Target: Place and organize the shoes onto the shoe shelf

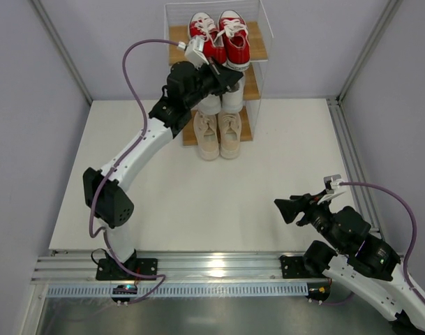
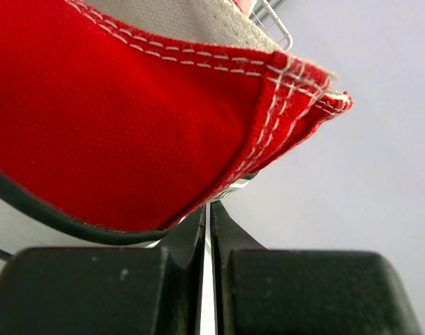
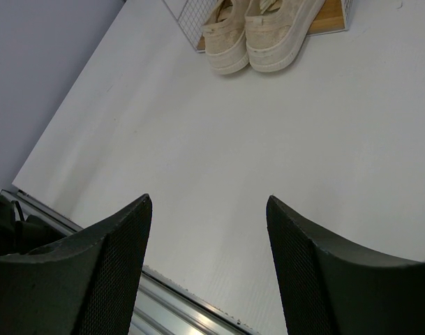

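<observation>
The shoe shelf [image 1: 257, 50] stands at the table's far edge. The red shoes [image 1: 226, 35] sit side by side on its top board, the white shoes [image 1: 222, 101] on the middle board, and the beige shoes [image 1: 219, 134] on the bottom board. My left gripper [image 1: 226, 75] is at the heels of the red pair. In the left wrist view the jaws [image 2: 209, 206] are shut with a hairline gap, and the red canvas [image 2: 128, 125] lies right over their tips. My right gripper [image 1: 287, 209] is open and empty [image 3: 209, 202] well above the table's front right.
An aluminium rail [image 1: 212, 265] runs along the near table edge and also shows in the right wrist view [image 3: 184, 307]. Grey walls stand on three sides. The beige shoes [image 3: 261, 28] and the shelf's bottom board [image 3: 331, 17] show at the top of the right wrist view.
</observation>
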You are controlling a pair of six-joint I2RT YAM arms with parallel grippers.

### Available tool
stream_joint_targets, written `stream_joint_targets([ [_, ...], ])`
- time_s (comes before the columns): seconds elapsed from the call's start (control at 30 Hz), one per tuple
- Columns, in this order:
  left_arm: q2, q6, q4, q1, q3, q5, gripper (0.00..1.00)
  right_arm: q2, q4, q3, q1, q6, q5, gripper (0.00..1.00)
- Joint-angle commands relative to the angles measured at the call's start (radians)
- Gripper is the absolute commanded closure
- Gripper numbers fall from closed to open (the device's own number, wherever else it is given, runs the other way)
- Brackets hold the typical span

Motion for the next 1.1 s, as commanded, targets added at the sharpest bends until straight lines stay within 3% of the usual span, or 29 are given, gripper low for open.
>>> stream_joint_targets([
  [0.0,-0.042,0.019,0.053,0.053,-0.011,-0.061,1.00,-0.009,0.009,0.034,0.004,0.004,0.014,0.32],
  [0.17,-0.139,0.007,0.105,0.052,-0.114,0.040,0.98,-0.010,0.009,0.035,0.006,0.004,0.016,0.32],
  [0.27,-0.254,-0.006,0.141,0.046,-0.239,0.094,0.78,-0.006,0.011,0.032,0.006,0.004,0.017,0.32],
  [0.3,-0.288,-0.006,0.151,0.044,-0.278,0.106,0.62,-0.006,0.012,0.032,0.004,0.004,0.014,0.32],
  [0.37,-0.396,-0.006,0.150,0.035,-0.405,0.125,0.47,0.002,0.015,0.034,0.004,0.007,0.011,0.32],
  [0.4,-0.430,-0.001,0.150,0.032,-0.454,0.139,0.32,0.004,0.017,0.037,0.004,0.005,0.010,0.32],
  [0.57,-0.670,0.023,0.060,0.011,-0.706,0.130,0.01,0.043,0.049,0.034,0.004,0.004,0.003,0.22],
  [0.63,-0.792,0.034,0.009,0.006,-0.819,0.104,0.00,0.060,0.061,0.034,0.004,0.001,0.003,0.16],
  [0.7,-0.904,0.054,-0.100,0.001,-0.902,0.085,0.00,0.086,0.087,0.034,0.004,-0.002,0.003,0.00],
  [0.9,-1.072,0.123,-0.457,0.000,-0.972,-0.016,0.00,0.180,0.137,0.063,0.004,-0.015,-0.001,0.00],
  [1.07,-1.199,0.122,-0.573,0.000,-1.045,-0.078,0.00,0.258,0.146,0.103,0.006,-0.021,0.008,0.00],
])
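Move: The right red shoe's middle lies about 12 cm ahead of the closed left hand, 1 cm left and 2 cm above, its heel right by the fingertips. Its red mate is 11 cm left of that shoe; the right white shoe, one shelf down, is about 9 cm ahead of this hand, 2 cm left and 18 cm below. From the right hand the right red shoe is roughly 42 cm ahead, 25 cm left and 22 cm above. Left hand draws back from the red heel, left and down, some 30 cm, opening; right eases forward-left, opening. ##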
